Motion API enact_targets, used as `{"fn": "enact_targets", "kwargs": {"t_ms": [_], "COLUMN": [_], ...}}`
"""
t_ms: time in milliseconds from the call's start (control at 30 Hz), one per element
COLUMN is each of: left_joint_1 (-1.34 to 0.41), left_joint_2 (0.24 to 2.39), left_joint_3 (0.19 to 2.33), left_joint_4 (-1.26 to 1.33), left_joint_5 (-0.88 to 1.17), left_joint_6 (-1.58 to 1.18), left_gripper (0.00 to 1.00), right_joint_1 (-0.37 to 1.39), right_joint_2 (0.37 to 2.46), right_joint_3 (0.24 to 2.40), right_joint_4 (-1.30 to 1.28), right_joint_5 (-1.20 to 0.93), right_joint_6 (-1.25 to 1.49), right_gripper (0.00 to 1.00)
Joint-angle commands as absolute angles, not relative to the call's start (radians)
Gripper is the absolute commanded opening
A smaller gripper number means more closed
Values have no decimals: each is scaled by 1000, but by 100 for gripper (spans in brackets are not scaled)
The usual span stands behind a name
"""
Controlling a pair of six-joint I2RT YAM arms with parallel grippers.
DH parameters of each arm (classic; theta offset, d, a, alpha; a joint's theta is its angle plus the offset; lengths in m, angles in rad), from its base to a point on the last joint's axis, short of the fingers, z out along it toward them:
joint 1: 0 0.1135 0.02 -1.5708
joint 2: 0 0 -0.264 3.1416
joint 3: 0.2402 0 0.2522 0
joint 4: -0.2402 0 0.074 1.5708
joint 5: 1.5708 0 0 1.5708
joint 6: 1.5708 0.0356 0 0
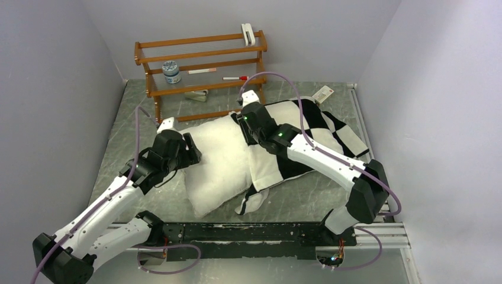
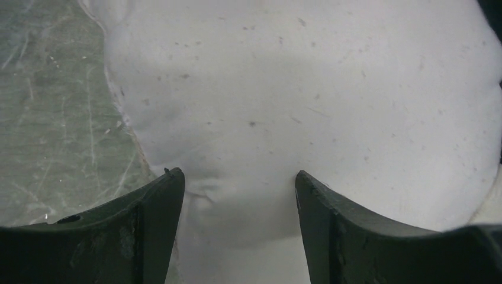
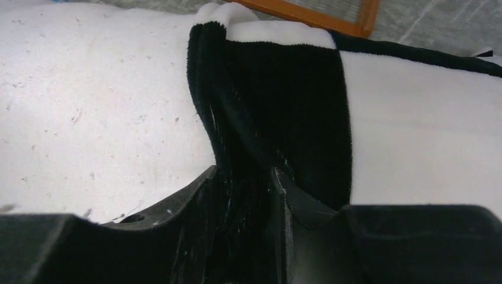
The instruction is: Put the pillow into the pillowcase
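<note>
The white pillow point(image 1: 216, 163) lies across the middle of the table, its right part inside the black-and-white checkered pillowcase point(image 1: 331, 127). My left gripper point(image 1: 194, 151) is at the pillow's left edge. In the left wrist view it point(image 2: 237, 174) stands open, fingertips against the pillow point(image 2: 296, 89), with a creased bulge of the pillow between them. My right gripper point(image 1: 245, 115) sits at the pillowcase's mouth on top of the pillow. In the right wrist view it point(image 3: 243, 171) is part open around a fold of the pillowcase's black edge point(image 3: 284, 100), with the bare pillow point(image 3: 100, 106) to its left.
A wooden rack point(image 1: 201, 65) stands at the back left, holding a jar point(image 1: 171, 71) and pens, just behind the pillow's far end. A small white card point(image 1: 324, 93) lies at the back right. Walls close in both sides. A black rail point(image 1: 254, 231) runs along the near edge.
</note>
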State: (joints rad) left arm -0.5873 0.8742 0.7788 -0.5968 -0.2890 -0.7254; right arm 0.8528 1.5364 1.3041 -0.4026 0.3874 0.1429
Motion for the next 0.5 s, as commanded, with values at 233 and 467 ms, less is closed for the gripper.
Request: {"fn": "enact_targets", "kwargs": {"t_ms": [233, 467], "left_joint_1": [-468, -469], "left_joint_2": [873, 935], "left_joint_3": [637, 574], "left_joint_4": [-445, -149], "left_joint_5": [11, 188], "left_joint_6": [-703, -763], "left_gripper": [73, 5], "right_joint_1": [844, 872], "right_joint_2": [1588, 1657], "right_joint_3": [1283, 1414], "right_joint_4": [-341, -387], "right_joint_5": [319, 225], "right_joint_6": [113, 138], "right_gripper": [39, 0]}}
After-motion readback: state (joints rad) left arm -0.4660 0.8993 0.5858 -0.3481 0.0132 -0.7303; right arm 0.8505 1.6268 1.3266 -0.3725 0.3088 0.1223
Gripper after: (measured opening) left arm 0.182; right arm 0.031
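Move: The exposed end of the pillow fills the space under the open left gripper; the spot to grip is about 5 cm below it and 2 cm to its right, level in reach. The pillowcase's black rim stands some 15 cm to the left gripper's right and 5 cm farther out. From the half-open right gripper, that rim is about 3 cm below and 2 cm left, straight alongside; the pillow's grip spot lies about 15 cm left and 8 cm back. Bring the left gripper down about 5 cm onto the pillow's exposed end, easing slightly left first and then sweeping back right with a roll of some 10 degrees, left side dropping, while its wide fingers close to pinch the cover. At the same time, lower the right gripper a little and draw it left towards the pillow, shutting its fingers on the pillowcase's black rim. ##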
